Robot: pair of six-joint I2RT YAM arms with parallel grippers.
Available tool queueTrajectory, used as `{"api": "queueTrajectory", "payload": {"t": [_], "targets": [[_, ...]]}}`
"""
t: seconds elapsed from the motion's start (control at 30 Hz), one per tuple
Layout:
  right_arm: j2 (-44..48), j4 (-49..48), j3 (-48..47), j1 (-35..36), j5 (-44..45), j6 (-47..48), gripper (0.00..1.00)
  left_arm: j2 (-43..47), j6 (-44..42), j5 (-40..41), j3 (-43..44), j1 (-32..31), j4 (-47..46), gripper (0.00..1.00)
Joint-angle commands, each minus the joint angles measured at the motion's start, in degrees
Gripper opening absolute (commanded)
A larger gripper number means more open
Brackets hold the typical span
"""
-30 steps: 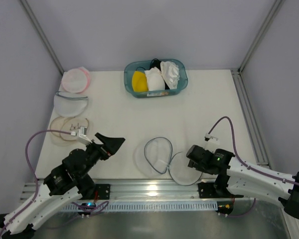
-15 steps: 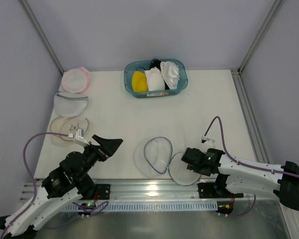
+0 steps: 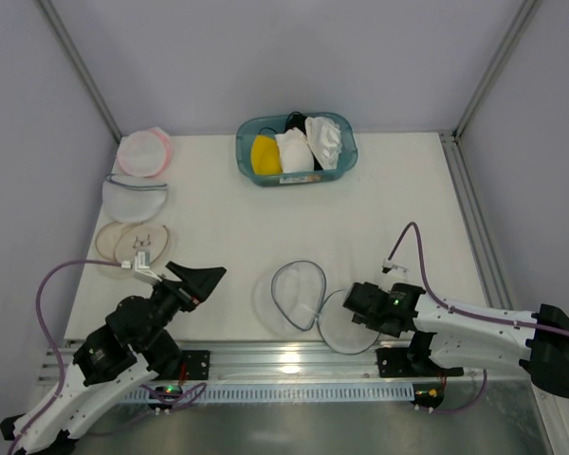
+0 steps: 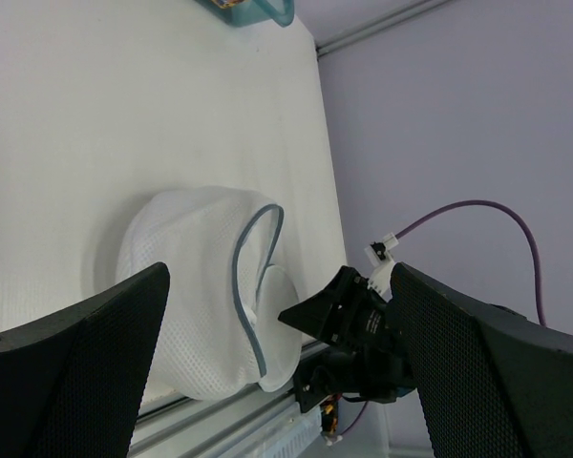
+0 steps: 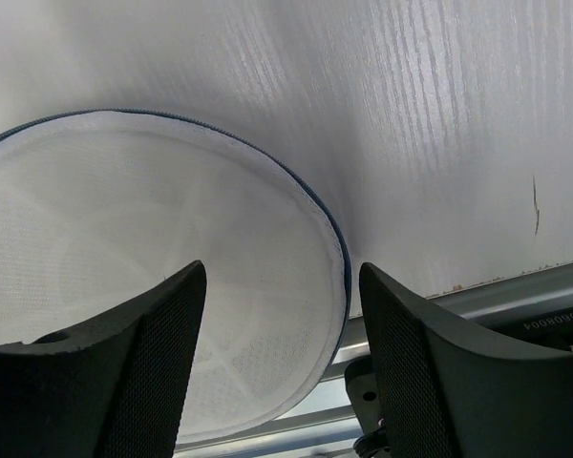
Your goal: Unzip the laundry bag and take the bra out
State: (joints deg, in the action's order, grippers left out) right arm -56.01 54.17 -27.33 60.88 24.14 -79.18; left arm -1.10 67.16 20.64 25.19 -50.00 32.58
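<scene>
The laundry bag (image 3: 299, 294) lies unzipped near the table's front edge. Its two white mesh domes are spread side by side, and the grey-blue rim (image 5: 339, 258) hangs loose. My right gripper (image 3: 357, 303) is closing down at the near dome (image 5: 172, 239), with the dome's rim between its fingers (image 5: 282, 363). My left gripper (image 3: 207, 278) is open to the left of the bag and apart from it. In the left wrist view the bag (image 4: 201, 286) sits ahead of the wide jaws (image 4: 286, 382). The bra (image 3: 324, 140), crumpled and white, lies in the far basket.
A teal basket (image 3: 242, 156) at the back also holds a yellow garment (image 3: 265, 154) and a white pad (image 3: 294, 150). Three more round pouches line the left edge: pink-rimmed (image 3: 142, 152), pale (image 3: 135, 197) and beige-rimmed (image 3: 133, 248). A metal rail (image 3: 284, 355) runs along the front.
My left arm has drawn back toward the near left. My right gripper has lowered a little over the near dome. The bag has barely shifted.
</scene>
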Motion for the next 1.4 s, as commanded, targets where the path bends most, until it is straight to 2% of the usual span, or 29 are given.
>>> {"api": "queueTrajectory", "payload": {"t": [0.0,0.07,0.1,0.2,0.43,0.53,0.57,0.67,0.87,1.0,1.17,1.27,1.37], "targets": [[0.3,1.0,-1.9,0.4,2.8,-1.6,0.68,0.1,0.3,1.7,0.5,0.0,1.3,0.99],[0.3,-2.5,0.3,0.5,0.8,-1.5,0.63,0.3,0.3,1.9,0.6,0.0,1.5,0.99],[0.2,-4.0,1.0,0.5,0.2,-1.2,0.56,0.3,0.3,1.9,0.5,0.0,1.6,0.99],[-0.1,-5.3,1.1,0.6,0.0,-1.2,0.5,0.3,0.3,1.9,0.5,0.0,2.2,0.99],[-1.4,-6.0,0.4,0.6,-0.1,0.1,0.5,2.9,0.3,2.7,1.1,0.0,3.8,0.99],[-1.6,-6.7,0.4,0.6,-0.1,0.7,0.45,2.9,0.4,2.6,1.1,0.0,3.9,1.0],[-1.6,-8.1,0.8,0.6,-0.4,1.1,0.31,2.9,0.5,2.6,1.2,0.0,3.9,0.99],[-2.6,-10.7,1.8,0.6,-1.1,1.4,0.04,2.9,0.6,2.7,1.4,0.0,4.3,1.0],[-1.9,-10.4,-0.5,0.6,0.9,3.9,0.04,3.2,0.8,2.9,1.7,0.0,5.1,0.99],[2.7,-7.7,-4.8,0.6,3.9,7.0,0.04,2.6,0.9,2.9,1.9,0.0,4.9,0.99],[11.5,-5.3,-11.2,0.6,7.1,15.5,0.04,1.4,0.2,3.3,2.8,0.0,4.9,0.99],[14.1,-8.7,-16.2,0.6,7.1,23.2,0.04,1.3,-0.4,3.7,3.6,0.0,5.0,0.99],[12.8,-15.9,-19.4,0.6,3.8,30.9,0.04,1.3,-0.7,3.6,4.2,0.0,5.0,0.99]]}}
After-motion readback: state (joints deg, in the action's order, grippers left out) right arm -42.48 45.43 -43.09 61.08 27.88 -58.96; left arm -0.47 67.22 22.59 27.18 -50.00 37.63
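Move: The right fingers point down, open, around the right-hand edge of the laundry bag's lid, which lies roughly 1 cm to the hand's right and 1 cm below it. The lid's middle is about 5 cm to its left, level fore and aft; the bag's open body lies some 15 cm left and 7 cm farther out, at about hand height. From the left hand, the lid edge lies about 31 cm right, 5 cm back and 21 cm below. Close the right gripper on the lid's edge while easing it about 3 cm left, low over the table, until the fingers pinch the rim. Then, keeping that pinch, lift quickly some 15 cm, carrying the lid another 4 cm or so left and as far forward, and swing the fingertips up towards forward and left by roughly 30 degrees. ##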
